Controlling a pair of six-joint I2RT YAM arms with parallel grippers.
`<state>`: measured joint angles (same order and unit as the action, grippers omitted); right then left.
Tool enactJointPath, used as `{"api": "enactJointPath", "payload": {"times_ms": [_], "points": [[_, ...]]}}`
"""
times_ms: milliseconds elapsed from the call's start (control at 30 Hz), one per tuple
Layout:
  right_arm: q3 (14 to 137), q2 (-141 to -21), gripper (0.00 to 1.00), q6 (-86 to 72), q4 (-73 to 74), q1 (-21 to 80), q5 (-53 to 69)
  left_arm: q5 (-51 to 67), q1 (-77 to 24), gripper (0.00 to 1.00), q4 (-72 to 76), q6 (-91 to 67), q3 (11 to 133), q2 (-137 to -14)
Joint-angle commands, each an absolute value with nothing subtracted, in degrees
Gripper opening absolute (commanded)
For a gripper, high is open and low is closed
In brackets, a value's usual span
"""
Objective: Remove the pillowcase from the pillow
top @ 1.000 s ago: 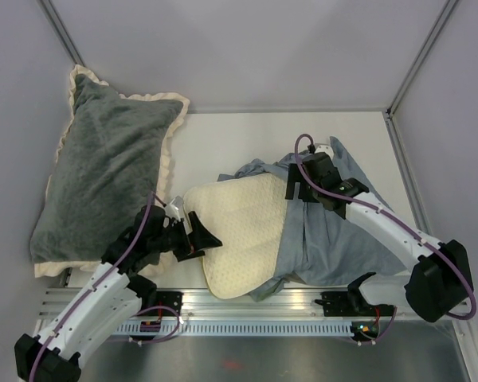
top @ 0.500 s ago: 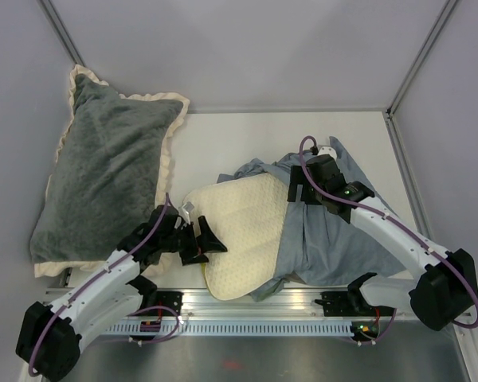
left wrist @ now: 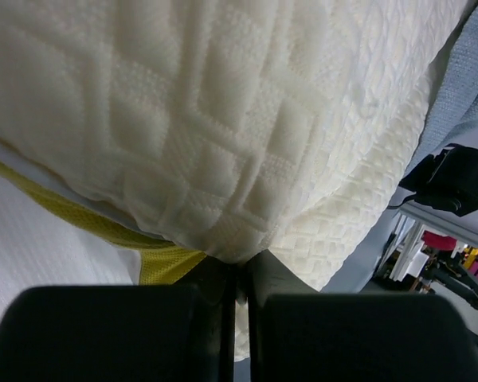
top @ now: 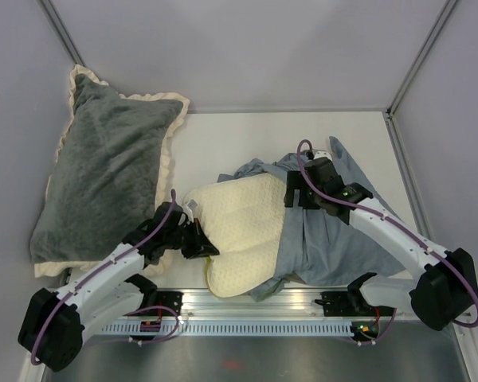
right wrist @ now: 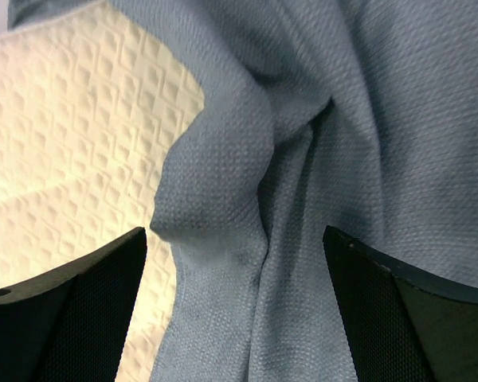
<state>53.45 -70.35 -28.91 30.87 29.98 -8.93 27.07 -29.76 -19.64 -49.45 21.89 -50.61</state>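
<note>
The cream quilted pillow lies mid-table, its right half still inside the grey-blue pillowcase. My left gripper is at the pillow's near-left edge. In the left wrist view its jaws are shut, pinching a fold of the pillow beside the yellow-green edge band. My right gripper hovers over the bunched opening of the pillowcase. It stands open in the right wrist view, with a ridge of pillowcase cloth between its fingers and the pillow to its left.
A large dark grey plush pillow with a cream ruffle fills the left side against the wall. A metal rail runs along the near edge between the arm bases. Grey walls close in the back and both sides.
My left gripper lowered onto the pillow's near-left edge and closed on it. The right gripper shifted slightly toward the near edge over the pillowcase opening and stayed open.
</note>
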Motion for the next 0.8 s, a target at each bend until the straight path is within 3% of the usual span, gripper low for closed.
{"api": "enactJointPath", "payload": {"times_ms": [0, 367, 700, 767], "points": [[51.25, -69.61, 0.98, -30.32, 32.69, 31.46, -6.42, 24.35, -30.06, 0.02, -19.77, -44.92, 26.36, -52.47], [48.62, -66.8, 0.98, -32.7, 43.77, 37.17, -3.87, 11.87, -29.97, 0.02, -34.45, -36.04, 47.01, -49.13], [44.38, -77.93, 0.98, -39.45, 26.3, 37.44, -4.04, 11.69, -29.97, 0.02, -39.37, -35.86, 52.55, -45.09], [44.73, -80.14, 0.92, -39.81, 23.66, 37.44, -3.96, 11.08, -29.97, 0.02, -41.12, -35.51, 53.69, -44.65]]}}
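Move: In the left hand's shut fingers is the pillow's near-left edge; the visible pillow's middle lies about 7 cm to the right and 6 cm ahead, roughly level with that hand. The bunched pillowcase rim that the open right hand goes for is some 6 cm back, 3 cm left and 9 cm below the right hand, and about 19 cm right and 7 cm ahead of the left one. From the right hand the pillow's middle is 15 cm left and 8 cm back. Keeping its pinch on the pillow's edge, the left hand hoists it about 12 cm and carries it some 4 cm forward, tilting its front side up nearly 20 degrees. Meanwhile the open right hand draws back about 7 cm while sinking, then drops further and edges left onto the bunched pillowcase rim, tipping about 15 degrees steeper; its fingers straddle the folds, not yet closed on them. ##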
